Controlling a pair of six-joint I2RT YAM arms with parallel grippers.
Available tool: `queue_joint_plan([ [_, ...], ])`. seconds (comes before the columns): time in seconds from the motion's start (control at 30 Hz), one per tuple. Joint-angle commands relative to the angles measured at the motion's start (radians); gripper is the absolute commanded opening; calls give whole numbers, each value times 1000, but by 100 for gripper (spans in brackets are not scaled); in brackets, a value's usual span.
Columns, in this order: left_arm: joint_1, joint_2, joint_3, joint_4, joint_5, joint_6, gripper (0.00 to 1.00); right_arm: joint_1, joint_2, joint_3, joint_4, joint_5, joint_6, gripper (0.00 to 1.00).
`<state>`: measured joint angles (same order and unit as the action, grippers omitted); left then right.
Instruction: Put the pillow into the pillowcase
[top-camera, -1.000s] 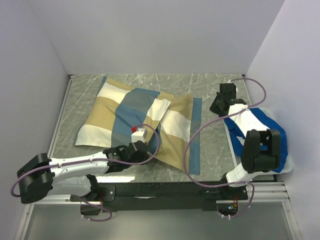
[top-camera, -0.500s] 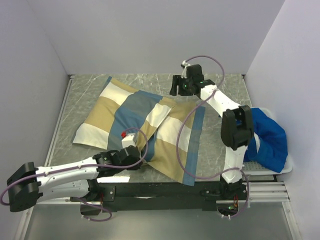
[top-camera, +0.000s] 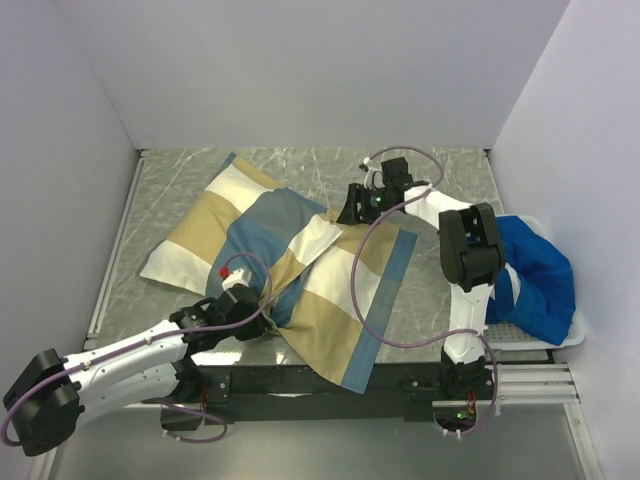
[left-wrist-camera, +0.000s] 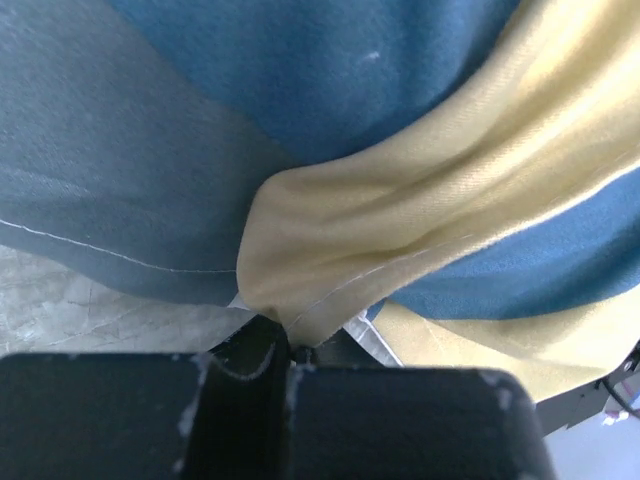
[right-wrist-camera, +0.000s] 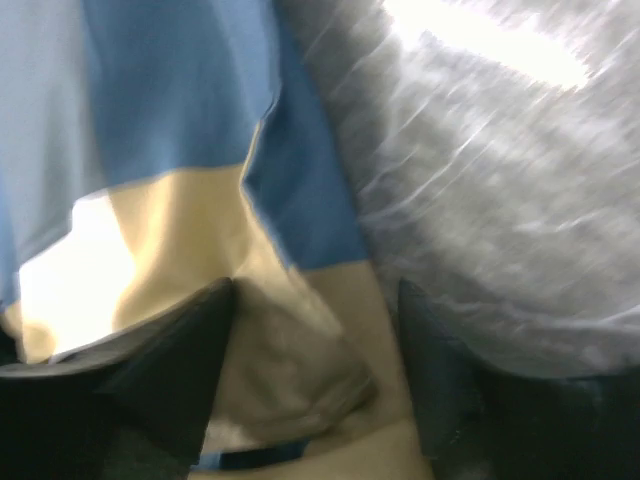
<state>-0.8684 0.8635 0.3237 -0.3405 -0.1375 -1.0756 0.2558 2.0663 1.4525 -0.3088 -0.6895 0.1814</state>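
The pillowcase (top-camera: 300, 260), in tan, slate-blue and white blocks, lies across the table, flat at its far left and limp at its near right. The cream pillow is not in view. My left gripper (top-camera: 262, 318) is shut on a bunched tan fold of the pillowcase edge, seen close in the left wrist view (left-wrist-camera: 290, 345) with the cloth (left-wrist-camera: 400, 230) fanning out from the jaws. My right gripper (top-camera: 352, 212) hovers at the middle of the pillowcase's far edge. In the right wrist view it is open (right-wrist-camera: 315, 375), straddling a fold of tan cloth (right-wrist-camera: 290, 370).
A royal-blue cloth (top-camera: 540, 275) is heaped in a white tray (top-camera: 530, 338) at the right edge. Purple cables loop over the pillowcase. Walls close the table at the left, back and right. The marbled table (top-camera: 440, 290) shows right of the case.
My left gripper has pulled back toward the near left, dragging the pillowcase edge with it. My right arm has swung from the blue cloth side over to the middle of the pillowcase's far edge.
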Motion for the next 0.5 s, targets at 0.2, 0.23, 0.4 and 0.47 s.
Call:
queue_joint_plan([
  [0.2, 17, -7, 104, -63, 39, 94, 1, -81, -140, 17, 40, 0, 178, 0],
  [0.23, 19, -24, 113, -78, 33, 104, 1, -87, -132, 85, 5, 78, 175, 0],
  [0.4, 17, -76, 169, -132, 44, 98, 1, -93, -52, 337, -197, 425, 153, 0],
  [0.47, 16, -89, 201, -163, 23, 105, 1, -92, 9, 445, -231, 442, 145, 0],
])
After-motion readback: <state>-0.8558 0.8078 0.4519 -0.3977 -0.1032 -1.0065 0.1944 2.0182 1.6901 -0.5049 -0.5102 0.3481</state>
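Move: The pillowcase's far mouth edge, tan and blue, already lies between the right hand's open fingers, about 1 cm ahead, 2 cm left and 2 cm below the hand point. From that hand, the white stripe is some 9 cm left and 6 cm back, and the blue hem's far corner 14 cm right and 5 cm back. The left hand keeps the near mouth edge pinched at its hand point; from it the far edge lies about 28 cm ahead, 21 cm right. The pillowcase's far mouth edge is pinched as the right fingers shut on it. The right hand then carries it up about 7 cm, forward 5 cm and somewhat right, turning clockwise some 15 degrees. The near edge stays in the left fingers and, after a short hold, is raised about 5 cm with a slight shift right and forward. ##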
